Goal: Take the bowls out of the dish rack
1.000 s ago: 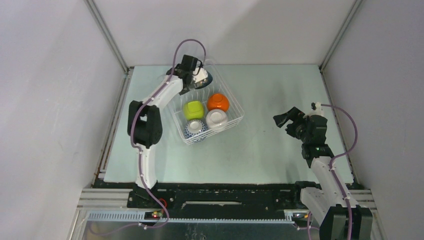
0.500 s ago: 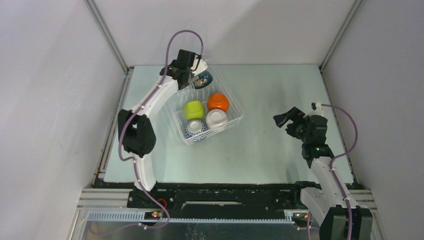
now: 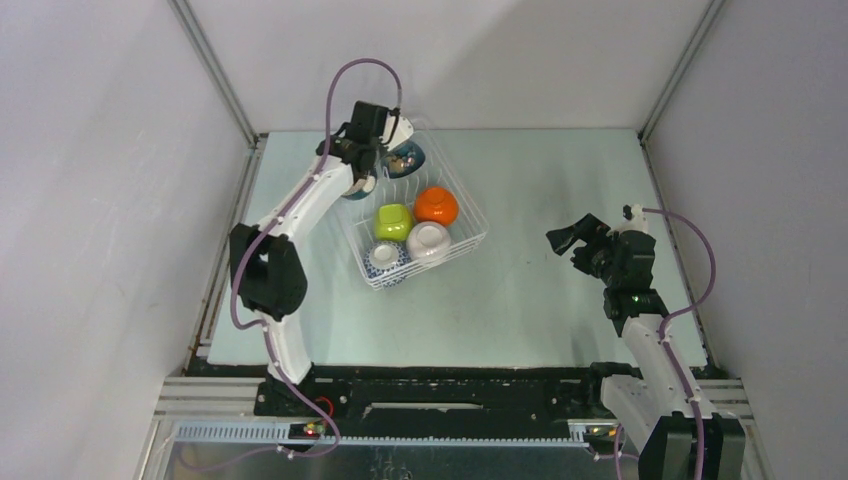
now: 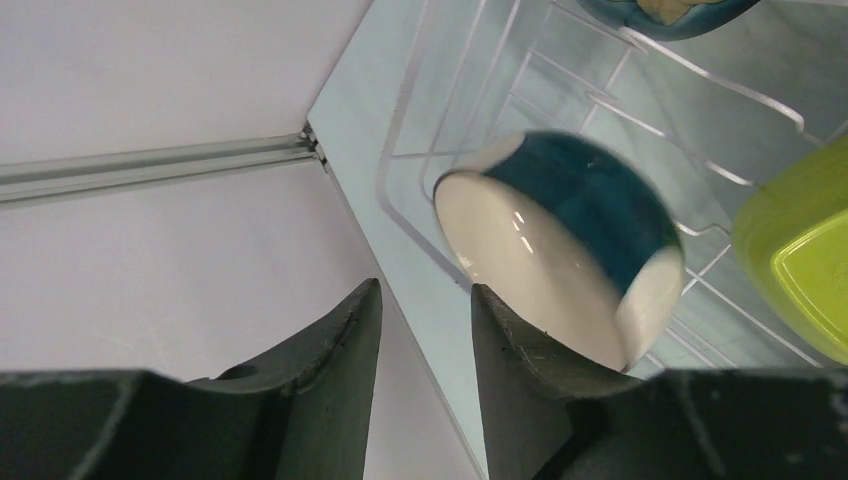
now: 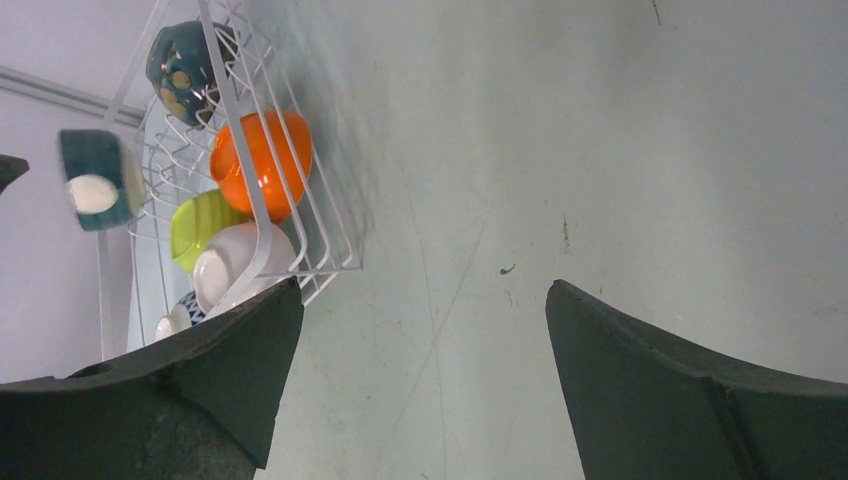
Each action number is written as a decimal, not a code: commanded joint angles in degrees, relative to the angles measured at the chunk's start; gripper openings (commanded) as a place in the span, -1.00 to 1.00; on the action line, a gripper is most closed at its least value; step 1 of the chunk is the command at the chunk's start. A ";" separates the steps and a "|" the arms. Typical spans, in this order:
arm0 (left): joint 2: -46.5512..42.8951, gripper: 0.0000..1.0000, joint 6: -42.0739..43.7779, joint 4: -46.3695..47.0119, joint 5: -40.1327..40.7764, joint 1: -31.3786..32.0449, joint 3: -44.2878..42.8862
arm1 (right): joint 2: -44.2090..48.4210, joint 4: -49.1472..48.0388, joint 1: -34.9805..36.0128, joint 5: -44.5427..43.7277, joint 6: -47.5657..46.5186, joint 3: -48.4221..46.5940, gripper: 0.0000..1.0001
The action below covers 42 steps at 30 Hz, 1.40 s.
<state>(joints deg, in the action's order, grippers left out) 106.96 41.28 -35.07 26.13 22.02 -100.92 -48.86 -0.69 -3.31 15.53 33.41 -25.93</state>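
The white wire dish rack sits at the table's back left. It holds a dark patterned bowl, an orange bowl, a lime green bowl, a white bowl and a blue-and-white bowl. My left gripper hovers over the rack's left rim, its jaws a little apart with nothing between them. The teal-and-white bowl is blurred, in the air beyond the fingertips, over the rack's wires. From the right wrist it shows in the air, left of the rack. My right gripper stands wide open over bare table.
Grey walls enclose the table on three sides, with a metal rail along the left edge close to the rack. Bare table lies between the rack and my right gripper.
My left gripper rose from the rack's far corner. Its jaws narrowed, and the teal-and-white bowl now is outside them. The right arm has not moved.
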 commanded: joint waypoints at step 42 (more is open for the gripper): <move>6.06 0.63 -13.22 -25.93 -14.86 0.02 -16.24 | 0.86 -1.56 -0.20 0.46 0.51 -0.08 0.99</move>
<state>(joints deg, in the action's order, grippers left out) 112.31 28.51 -57.28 11.79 21.28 -113.97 -48.56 -0.69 -3.31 15.59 33.41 -25.93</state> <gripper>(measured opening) 0.815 0.993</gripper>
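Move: Just under the left hand and its half-open, empty fingers is the teal-and-white bowl in the rack's far-left part, about 1 cm ahead, 3 cm to the right and 7 cm below. The green bowl is roughly 9 cm back, 12 cm right and 11 cm down; the dark-blue bowl some 7 cm ahead, 14 cm right and 9 cm down. From the right hand, the teal-and-white bowl lies about 54 cm left and 18 cm ahead, near its height. Easing down and right by a couple of centimetres, the left hand rolls its left side down nearly 20 degrees. It then hops up about 3.5 cm, drawing back and opening its fingers wide, and sinks again some 4 cm with the fingertips tipping down, lining its spread fingers up behind and above the loose teal-and-white bowl without gripping it. ##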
